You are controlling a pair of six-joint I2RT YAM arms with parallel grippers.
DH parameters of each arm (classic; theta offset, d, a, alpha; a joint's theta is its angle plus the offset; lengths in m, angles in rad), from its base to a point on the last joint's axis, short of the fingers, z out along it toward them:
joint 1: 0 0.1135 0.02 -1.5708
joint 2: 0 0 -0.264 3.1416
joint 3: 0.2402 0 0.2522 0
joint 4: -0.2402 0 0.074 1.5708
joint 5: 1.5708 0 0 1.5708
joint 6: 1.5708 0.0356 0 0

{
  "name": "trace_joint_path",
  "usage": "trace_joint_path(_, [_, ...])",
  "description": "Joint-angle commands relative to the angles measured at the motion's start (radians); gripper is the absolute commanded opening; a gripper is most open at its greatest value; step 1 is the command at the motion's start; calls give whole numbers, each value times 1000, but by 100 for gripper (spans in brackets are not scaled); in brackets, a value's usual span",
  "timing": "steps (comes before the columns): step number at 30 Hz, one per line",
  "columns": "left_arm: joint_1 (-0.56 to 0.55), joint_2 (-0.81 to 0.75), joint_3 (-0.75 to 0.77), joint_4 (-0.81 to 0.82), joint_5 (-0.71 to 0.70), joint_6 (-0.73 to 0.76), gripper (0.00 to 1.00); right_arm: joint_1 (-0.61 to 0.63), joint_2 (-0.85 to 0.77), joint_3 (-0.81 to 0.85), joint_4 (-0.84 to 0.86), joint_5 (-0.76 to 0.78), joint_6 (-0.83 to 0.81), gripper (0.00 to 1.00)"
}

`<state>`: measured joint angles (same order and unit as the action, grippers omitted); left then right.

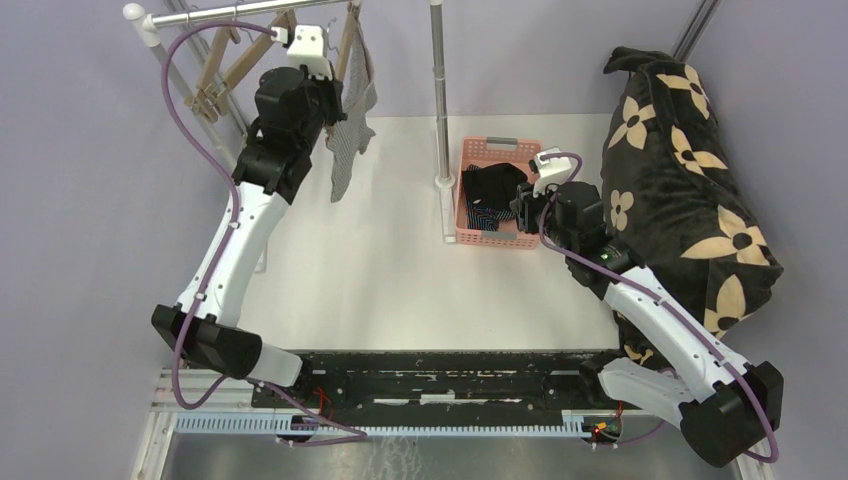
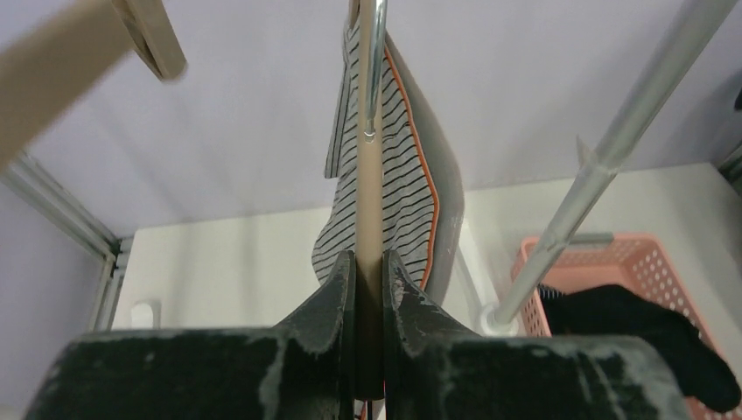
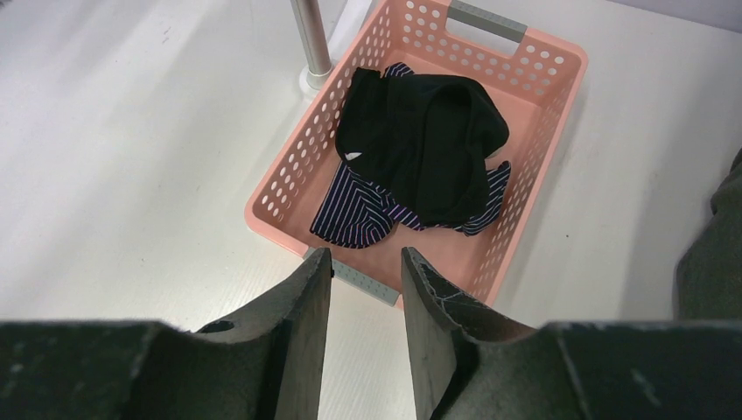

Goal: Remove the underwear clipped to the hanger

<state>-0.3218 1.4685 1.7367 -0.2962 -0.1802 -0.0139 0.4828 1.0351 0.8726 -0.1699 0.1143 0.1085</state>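
Observation:
The grey-and-white striped underwear hangs from a wooden hanger on the rail at the back left. In the left wrist view the striped underwear hangs just behind the hanger's beige bar. My left gripper is shut on that bar, with both fingers pressed against it. The black underwear lies on top of the navy striped underwear in the pink basket. My right gripper is open and empty above the basket's near rim.
A vertical metal pole stands beside the basket on the left. Empty wooden hangers hang on the rail to the left. A large black cushion with tan flowers fills the right side.

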Motion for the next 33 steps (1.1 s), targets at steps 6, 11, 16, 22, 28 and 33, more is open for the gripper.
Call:
trace_joint_path(6, [-1, -288, -276, 48, 13, -6, 3, 4, 4, 18, 53, -22, 22, 47])
trace_joint_path(11, [-2, -487, -431, -25, 100, -40, 3, 4, 29, 24, 80, -72, 31, 52])
trace_joint_path(16, [-2, -726, -617, -58, 320, -108, 3, 5, 56, 84, 72, -231, 20, 59])
trace_joint_path(22, [-2, -934, -731, -79, 510, -175, 3, 2, 87, 241, -49, -463, -56, 63])
trace_joint_path(28, [-2, -966, -750, -122, 649, -163, 3, -15, 38, 324, -48, -649, -88, 73])
trace_joint_path(33, [-2, -981, -834, -39, 842, -195, 3, -34, 52, 459, -155, -846, -124, 75])
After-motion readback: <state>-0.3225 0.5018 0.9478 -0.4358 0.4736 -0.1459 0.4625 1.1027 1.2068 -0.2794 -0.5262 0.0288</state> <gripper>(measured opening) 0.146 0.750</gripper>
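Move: My left hand still holds the hanger by its near end. The underwear hangs from it about 15 cm ahead of that hand, 3 cm right and 10 cm lower. Two empty hangers are some 8 cm ahead, 15 cm left and slightly higher; my right gripper is 13 cm back, 35 cm right and 20 cm lower. From my right hand, the underwear lies roughly 27 cm ahead, 32 cm left and 10 cm higher, the basket 13 cm ahead, 3 cm left and 18 cm below. Keeping my grip, my left hand sinks a little, then draws the hanger back about 27 cm from the rail, ending some 9 cm lower, while turning clockwise so its free end swings towards my right gripper. After a short pause, my right hand rises about 11 cm and goes left and somewhat back towards that end, turning counter-clockwise some 35 degrees and opening its fingers wider, still without touching. ##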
